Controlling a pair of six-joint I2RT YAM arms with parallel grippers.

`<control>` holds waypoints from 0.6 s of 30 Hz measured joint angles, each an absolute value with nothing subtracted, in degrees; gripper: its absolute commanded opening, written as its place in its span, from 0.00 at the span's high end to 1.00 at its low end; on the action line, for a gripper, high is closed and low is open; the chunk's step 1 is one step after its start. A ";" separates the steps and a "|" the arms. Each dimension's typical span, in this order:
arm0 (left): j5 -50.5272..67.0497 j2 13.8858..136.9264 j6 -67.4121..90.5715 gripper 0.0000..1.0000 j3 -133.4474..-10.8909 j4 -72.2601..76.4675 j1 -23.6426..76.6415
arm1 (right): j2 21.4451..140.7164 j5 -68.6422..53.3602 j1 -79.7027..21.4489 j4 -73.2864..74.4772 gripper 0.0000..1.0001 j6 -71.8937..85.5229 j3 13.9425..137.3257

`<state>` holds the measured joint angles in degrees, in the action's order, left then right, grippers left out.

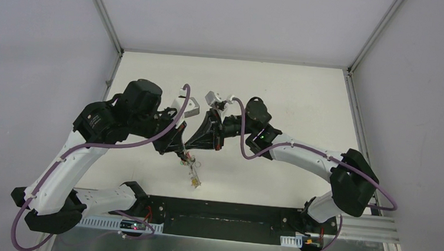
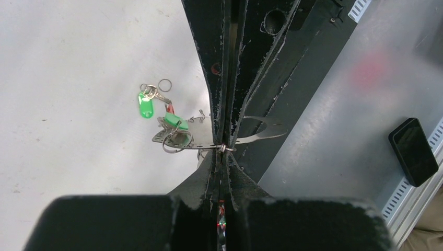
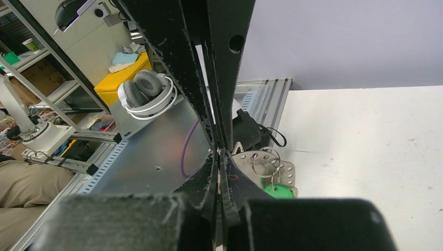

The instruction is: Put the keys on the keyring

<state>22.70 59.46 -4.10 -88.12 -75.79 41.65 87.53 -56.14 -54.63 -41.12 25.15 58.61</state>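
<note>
My left gripper [image 1: 182, 152] [image 2: 223, 148] and right gripper [image 1: 190, 146] [image 3: 219, 152] meet tip to tip above the table's near middle, both shut. Pinched between the tips is the keyring [image 2: 194, 145] [image 3: 267, 166], which shows as a flat grey metal piece with holes. A small wire ring and a green-capped key [image 2: 171, 121] [image 3: 278, 191] hang on it. Further keys [image 1: 193, 174] trail down from the grippers toward the front edge. A bright green tag [image 2: 144, 106] with small rings shows lower against the table; I cannot tell whether it hangs or lies there. No black-capped key shows.
A grey bracket [image 1: 192, 107] and a small white part [image 1: 213, 96] sit on my wrists behind the grippers. A black phone-like slab [image 2: 412, 151] lies on the metal shelf beside the table. Headphones [image 3: 149, 91] rest in front of a yellow box [image 3: 123, 78] off the table.
</note>
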 measured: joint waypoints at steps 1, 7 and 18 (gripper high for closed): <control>22.68 59.46 -4.10 1.00 -88.09 -75.83 41.65 | 87.68 -56.29 -54.63 -41.36 1.00 25.36 58.61; 22.65 59.44 -4.16 0.79 -87.85 -75.77 41.65 | 87.72 -56.47 -54.61 -41.52 1.00 25.65 58.61; 22.15 52.90 -2.20 0.59 -82.74 -66.54 41.65 | 87.26 -55.05 -54.63 -41.74 1.00 25.61 57.47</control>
<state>22.15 52.90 -2.20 -82.74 -66.54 41.65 87.26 -55.05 -54.63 -41.74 25.61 57.47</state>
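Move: The small split ring on the keyring plate lies right at both closed gripper tips, practically at each hand point. From the left hand, the metal keyring plate hangs about 6 cm below, some 2 cm back and 2 cm right. On the table about 30 cm below that hand lie the green-tagged key, some 7 cm ahead and 1 cm right, and a loose ring, roughly 6 cm ahead and 4 cm right. Let the left gripper go of the split ring: open its fingers to about two fifths around the right gripper's tips. As they spread, lift the left hand some 1.5 cm, mostly at the end, tilting its fingers up about 10 degrees. Keep the right gripper shut on the ring, practically still, carrying the keyring alone. ##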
